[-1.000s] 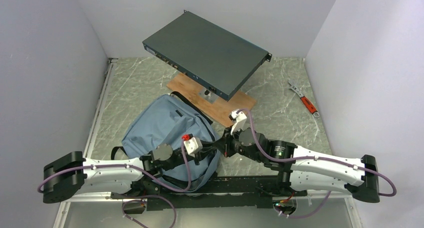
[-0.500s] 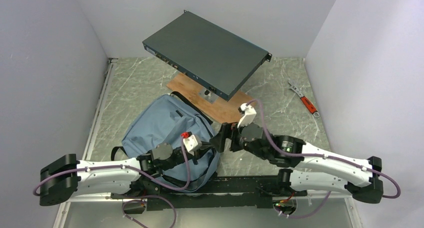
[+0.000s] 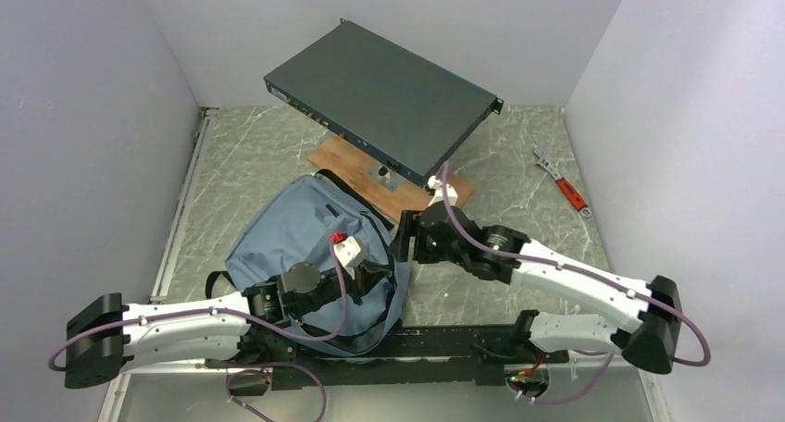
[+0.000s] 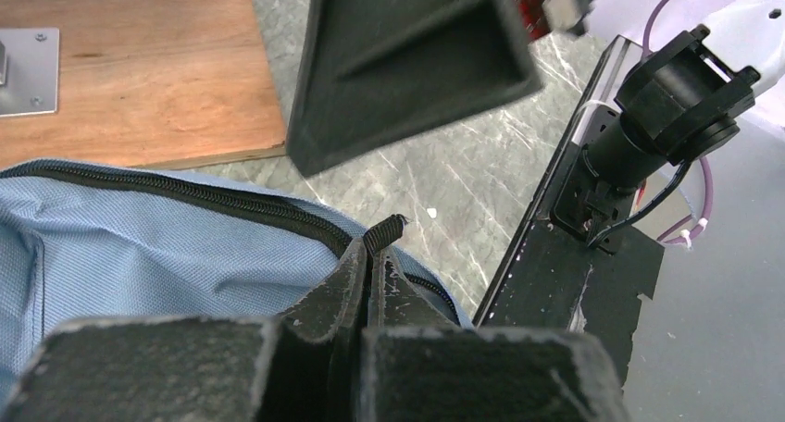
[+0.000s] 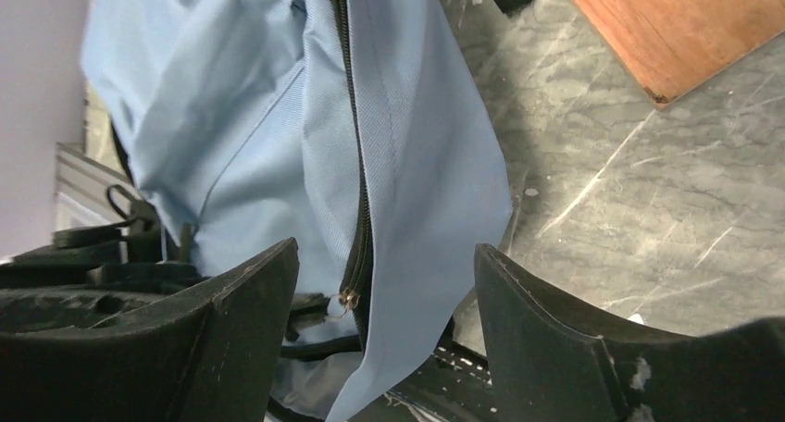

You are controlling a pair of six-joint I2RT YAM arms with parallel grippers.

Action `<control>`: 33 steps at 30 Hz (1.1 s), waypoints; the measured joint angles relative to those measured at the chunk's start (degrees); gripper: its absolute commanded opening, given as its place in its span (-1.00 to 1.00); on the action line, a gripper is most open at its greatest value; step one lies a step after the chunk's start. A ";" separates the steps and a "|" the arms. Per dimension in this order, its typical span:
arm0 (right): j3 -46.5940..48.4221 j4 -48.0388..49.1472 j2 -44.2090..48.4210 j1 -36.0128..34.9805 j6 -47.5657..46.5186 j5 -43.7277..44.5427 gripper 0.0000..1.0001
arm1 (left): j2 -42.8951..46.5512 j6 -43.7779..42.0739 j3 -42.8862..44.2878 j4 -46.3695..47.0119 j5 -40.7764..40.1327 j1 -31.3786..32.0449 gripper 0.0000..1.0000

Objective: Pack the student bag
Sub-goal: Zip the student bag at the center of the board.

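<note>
The student bag point(image 3: 301, 242), light blue-grey fabric with black straps, lies on the marble table in front of my arms. My left gripper point(image 3: 372, 274) sits at the bag's near right corner. In the left wrist view the left gripper point(image 4: 372, 253) is shut on a ribbed black zipper tab point(image 4: 387, 229) sticking up at the end of the zipper line point(image 4: 185, 192). My right gripper point(image 3: 403, 246) hangs open just right of the bag. Its wrist view shows the bag's fabric edge point(image 5: 435, 163), zipper point(image 5: 356, 163) and small metal slider point(image 5: 350, 299) between the spread fingers point(image 5: 250, 302).
A dark flat metal box point(image 3: 384, 98) stands tilted on a post over a wooden board point(image 3: 356, 167) behind the bag. A red-handled wrench point(image 3: 566, 189) lies at the far right. Grey walls close in left, right and back. A black rail point(image 4: 555, 283) runs along the near edge.
My left gripper has closed on the zipper tab. The right gripper has opened and moved slightly farther back along the bag's right edge.
</note>
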State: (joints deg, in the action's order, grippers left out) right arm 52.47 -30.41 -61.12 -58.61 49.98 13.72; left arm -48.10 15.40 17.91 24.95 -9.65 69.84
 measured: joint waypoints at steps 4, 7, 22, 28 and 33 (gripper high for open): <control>0.37 0.61 -4.87 0.00 -1.20 -1.60 0.25 | 0.00 1.95 0.00 -0.63 -0.37 0.00 -1.00; 0.37 0.63 -6.32 -0.26 -1.18 -1.84 0.11 | 0.00 2.97 0.20 -1.09 -0.55 0.00 -1.00; 0.31 5.68 -11.85 -4.11 -0.96 -0.70 -1.00 | -0.98 12.09 6.47 -11.61 -7.37 2.03 -1.00; 0.31 7.13 -11.69 -4.44 -6.29 0.76 -1.00 | -1.88 15.82 6.86 -13.57 -11.04 5.92 -1.00; 3.17 6.14 -12.00 -4.46 -13.16 4.39 -1.00 | -6.27 16.55 8.24 -14.08 -16.24 13.16 -1.00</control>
State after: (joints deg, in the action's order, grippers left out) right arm 55.64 -24.27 -73.12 -63.07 36.82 18.11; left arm -54.37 31.94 26.15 10.87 -25.89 83.00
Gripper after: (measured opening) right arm 0.012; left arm 0.020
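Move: The right hand, open, has the student bag's zip seam about 4 cm to its left, 1 cm back and 5 cm below. From it the shoulder strap lies roughly 10 cm ahead, 10 cm left and 9 cm down; the wooden board's middle is some 20 cm ahead, 3 cm left and 14 cm down. The left hand already grips the zip pull; the zip's near end lies about 10 cm back, 2 cm left and 7 cm below. Down and left, about 5 and 4 cm, the right hand sinks onto the seam just beyond the zip slider and shuts its fingers, pinching the fabric there; it then draws up and forward about 2 cm. The left hand keeps its grip on the pull, nearly in place while tipping down some 15 degrees, then late on draws back about 4 cm, also right and down, away from the pinch. ##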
